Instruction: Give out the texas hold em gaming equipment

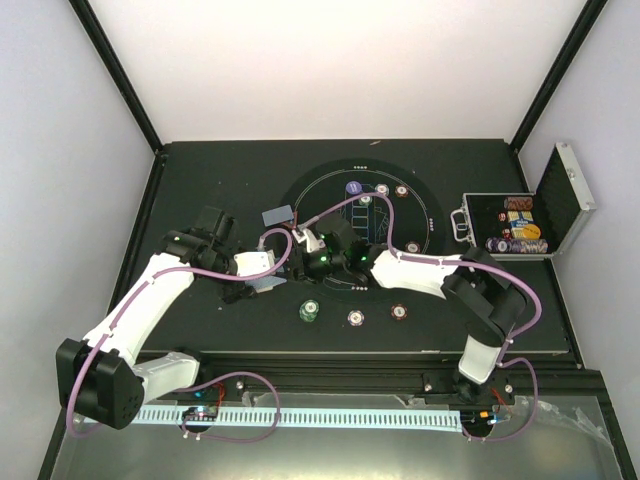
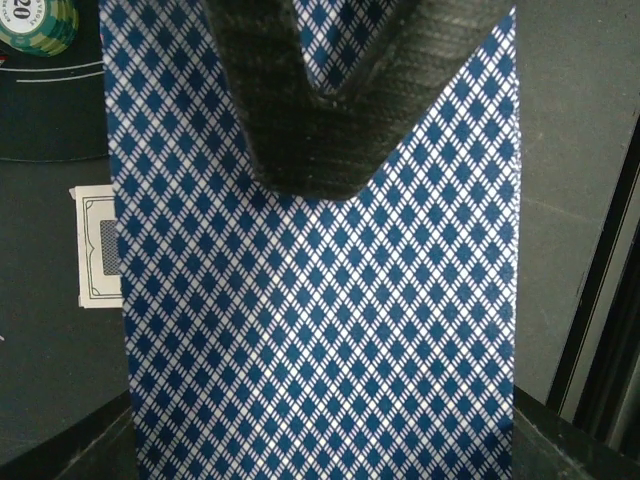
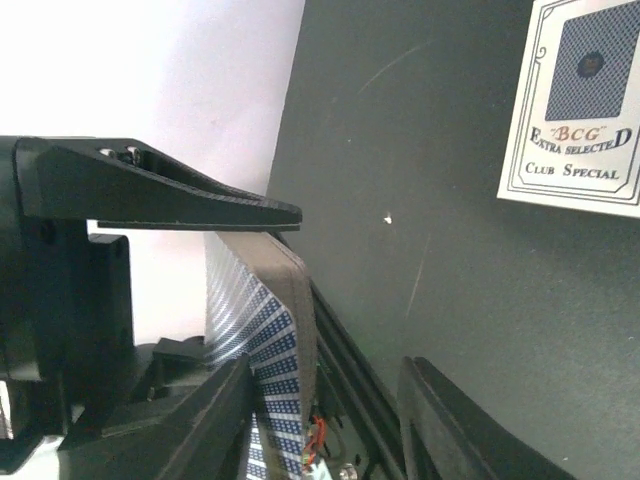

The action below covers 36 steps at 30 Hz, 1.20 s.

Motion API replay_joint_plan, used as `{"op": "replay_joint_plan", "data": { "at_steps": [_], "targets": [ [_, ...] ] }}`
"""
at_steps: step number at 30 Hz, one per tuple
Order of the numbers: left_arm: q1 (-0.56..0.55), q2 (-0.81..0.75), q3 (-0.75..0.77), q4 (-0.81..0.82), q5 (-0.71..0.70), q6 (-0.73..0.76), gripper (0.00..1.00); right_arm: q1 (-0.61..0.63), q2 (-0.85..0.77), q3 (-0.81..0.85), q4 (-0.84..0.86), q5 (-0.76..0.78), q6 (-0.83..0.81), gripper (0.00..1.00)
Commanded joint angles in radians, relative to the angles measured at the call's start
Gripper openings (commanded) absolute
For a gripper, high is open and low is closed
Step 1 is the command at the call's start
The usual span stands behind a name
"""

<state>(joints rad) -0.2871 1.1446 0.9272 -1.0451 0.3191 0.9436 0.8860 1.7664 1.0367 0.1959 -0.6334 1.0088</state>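
Observation:
My left gripper is shut on a deck of playing cards with blue diamond backs; one black finger lies across the top card. The right gripper is open around the deck's free end. Its left finger touches the cards and the other stands apart. One card lies on the table, lettered in the right wrist view. Green, white and red chips lie in a row at the near rim of the mat. A purple button sits at the far side.
A round black mat with white lines covers the table's middle. More chips lie on it. An open silver case with chips stands at the right. Another small card and a green chip show beside the deck.

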Motion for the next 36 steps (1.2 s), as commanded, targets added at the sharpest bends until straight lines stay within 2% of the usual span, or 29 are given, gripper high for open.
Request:
{"op": "replay_joint_plan", "data": {
  "at_steps": [1, 8, 20, 29, 33, 36],
  "targets": [
    [0.006, -0.016, 0.033, -0.017, 0.021, 0.0, 0.02, 0.004, -0.004, 0.021, 0.018, 0.005, 0.0, 0.37],
    [0.006, -0.013, 0.029, -0.01, 0.017, -0.001, 0.02, -0.007, -0.037, -0.002, 0.006, 0.019, -0.001, 0.17],
    [0.006, -0.013, 0.027, -0.01, 0.012, -0.001, 0.02, -0.035, -0.117, -0.045, -0.026, 0.026, -0.013, 0.02],
    [0.006, -0.017, 0.028, -0.01, 0.005, -0.002, 0.02, -0.052, -0.144, -0.085, 0.054, -0.021, 0.035, 0.01],
    [0.006, -0.019, 0.025, -0.014, -0.005, 0.001, 0.02, -0.127, -0.187, -0.131, 0.097, -0.065, 0.059, 0.01],
    [0.006, -0.021, 0.023, -0.015, -0.01, 0.003, 0.02, -0.198, -0.232, -0.145, 0.062, -0.089, 0.037, 0.01]
  ]
}}
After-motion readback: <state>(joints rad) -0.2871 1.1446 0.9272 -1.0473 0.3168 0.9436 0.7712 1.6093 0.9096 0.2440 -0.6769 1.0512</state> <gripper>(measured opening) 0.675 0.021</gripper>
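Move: The deck is still gripped flat in the left hand, its middle about 4 cm right of that hand point. From the right hand, that middle is some 5 cm to the left, at about its height, with one finger already over the deck's free end. The card box on the table is about 9 cm left and 2 ahead of the right hand, the green chip stack 10 back and 3 left, and the dealt card 13 ahead and 4 left, all some 16 cm lower. Upward first, by about 2.5 cm and at an easy pace, the right hand rises at the deck's free end while its half-open fingers close fully and pinch the top card. It then draws away to the right, faster at the last, about 5 cm in all and finally some 2 cm forward. The left hand stays in place and keeps its grip on the deck. ##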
